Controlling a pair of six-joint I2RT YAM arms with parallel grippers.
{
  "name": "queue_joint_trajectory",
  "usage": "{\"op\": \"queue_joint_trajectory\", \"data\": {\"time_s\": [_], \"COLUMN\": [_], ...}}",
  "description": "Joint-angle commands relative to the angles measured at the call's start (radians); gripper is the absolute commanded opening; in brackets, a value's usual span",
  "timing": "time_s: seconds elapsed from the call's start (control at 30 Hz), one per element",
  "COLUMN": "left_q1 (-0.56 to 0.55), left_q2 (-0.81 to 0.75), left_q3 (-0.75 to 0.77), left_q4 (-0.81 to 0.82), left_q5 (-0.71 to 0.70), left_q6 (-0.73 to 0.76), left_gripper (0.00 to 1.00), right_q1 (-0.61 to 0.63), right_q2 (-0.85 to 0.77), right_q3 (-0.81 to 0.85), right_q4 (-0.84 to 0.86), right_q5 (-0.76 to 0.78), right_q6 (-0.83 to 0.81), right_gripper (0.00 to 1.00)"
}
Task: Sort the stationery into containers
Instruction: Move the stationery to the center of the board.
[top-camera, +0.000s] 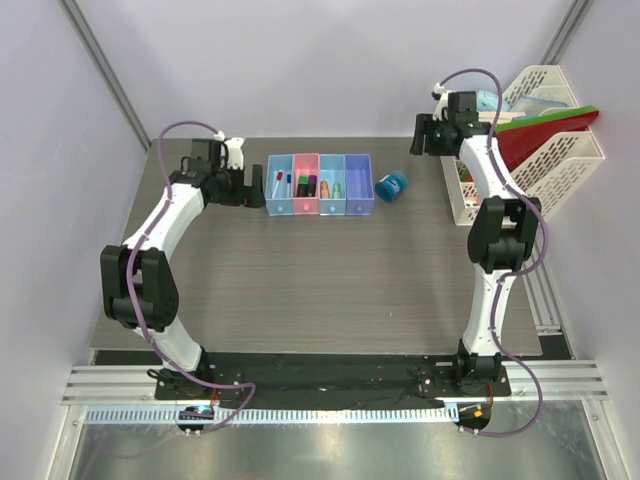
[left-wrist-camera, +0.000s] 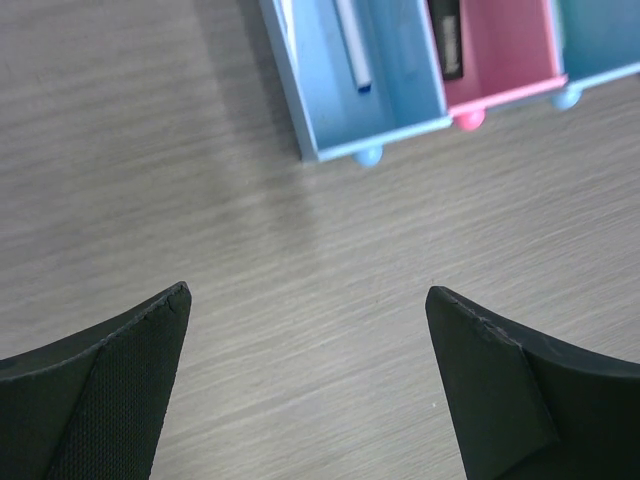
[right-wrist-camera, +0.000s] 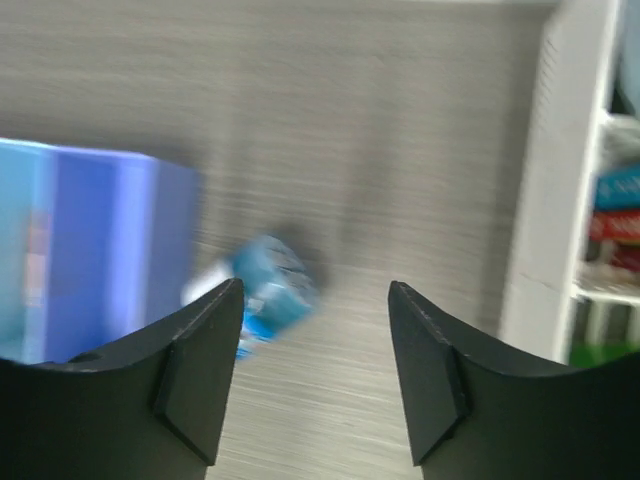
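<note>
The containers (top-camera: 320, 205) stand as a joined row at the back middle of the table. Pens (top-camera: 281, 183) lie in the left light blue bin, highlighters (top-camera: 306, 185) in the pink one, and orange and green bits (top-camera: 331, 188) in the third. A round blue roll (top-camera: 392, 185) lies on the table just right of the purple-blue bin (top-camera: 359, 195). My left gripper (top-camera: 254, 187) stands open just left of the row, over bare table (left-wrist-camera: 308, 291). My right gripper (top-camera: 419, 135) hovers open, up and right of the roll (right-wrist-camera: 270, 290), with nothing between its fingers (right-wrist-camera: 315, 286).
A white lattice file rack (top-camera: 545, 150) with red and green folders (top-camera: 545, 125) stands at the back right, close to my right arm; its white edge (right-wrist-camera: 555, 180) shows in the right wrist view. The left wrist view shows a pen (left-wrist-camera: 352, 45) in the light blue bin.
</note>
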Motion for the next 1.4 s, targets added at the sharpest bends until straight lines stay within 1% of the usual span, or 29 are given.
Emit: {"op": "queue_joint_trajectory", "data": {"time_s": [0.0, 0.13, 0.17, 0.23, 0.33, 0.37, 0.43, 0.47, 0.53, 0.7, 0.83, 0.97, 1.37], "left_q1": [0.003, 0.003, 0.003, 0.003, 0.003, 0.003, 0.003, 0.003, 0.003, 0.003, 0.003, 0.003, 0.003], "left_q2": [0.003, -0.013, -0.02, -0.028, -0.042, -0.046, -0.051, -0.053, -0.054, -0.046, -0.036, -0.025, -0.01], "left_q3": [0.075, 0.038, 0.027, 0.0, -0.027, -0.031, -0.043, -0.048, -0.054, -0.059, -0.056, -0.044, -0.041], "left_q4": [0.013, 0.019, 0.024, 0.028, 0.033, 0.033, 0.035, 0.035, 0.036, 0.036, 0.032, 0.024, 0.015], "left_q5": [0.035, 0.037, 0.031, 0.023, 0.015, 0.011, 0.008, 0.008, 0.008, 0.005, 0.002, -0.001, -0.011], "left_q6": [0.005, 0.014, 0.019, 0.028, 0.042, 0.043, 0.045, 0.046, 0.045, 0.045, 0.043, 0.042, 0.036], "left_gripper": [1.0, 1.0, 1.0, 1.0, 1.0, 1.0, 1.0, 1.0, 1.0, 1.0, 1.0, 1.0, 1.0], "right_q1": [0.057, 0.059, 0.057, 0.059, 0.059, 0.057, 0.057, 0.059, 0.057, 0.059, 0.059, 0.06, 0.069], "right_q2": [0.02, 0.021, 0.016, 0.013, 0.011, 0.011, 0.011, 0.013, 0.019, 0.03, 0.03, 0.039, 0.122], "right_q3": [-0.039, -0.088, -0.105, -0.123, -0.131, -0.131, -0.133, -0.136, -0.134, -0.134, -0.142, -0.143, -0.11], "right_q4": [-0.084, -0.064, -0.057, -0.041, -0.03, -0.027, -0.017, -0.011, -0.004, -0.009, -0.029, -0.038, -0.038], "right_q5": [0.046, 0.052, 0.054, 0.046, 0.032, 0.031, 0.041, 0.043, 0.034, -0.028, -0.121, -0.176, -0.198], "right_q6": [-0.178, -0.261, -0.272, -0.302, -0.322, -0.329, -0.336, -0.345, -0.353, -0.385, -0.413, -0.422, -0.415], "right_gripper": [0.69, 0.75, 0.79, 0.81, 0.86, 0.89, 0.92, 0.96, 0.99, 1.0, 1.0, 1.0, 1.0]}}
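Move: The blue jar lies on the table about 14 cm below the right hand, some 5 cm to its left and 3 cm back. Left of the jar by about 8 cm, and level with it, is the empty purple compartment; the middle of the white basket is roughly 24 cm to the right of the hand and 2 cm ahead. From the left hand the jar lies about 33 cm to the right, 10 cm ahead and 11 cm below. The right hand sinks over the blue jar, first dropping quickly some 8 cm while drawing back, then easing left and going down again to about 12 cm in all, ending about 4 cm farther back and 4 cm farther left, beside the purple compartment. On the way its wrist turns some 25 degrees counter-clockwise and its fingers open from partly open to fully wide, ready to straddle the jar without visibly closing on it, while the empty left hand, kept wide open, bobs up 2 cm and settles slightly below where it began. ##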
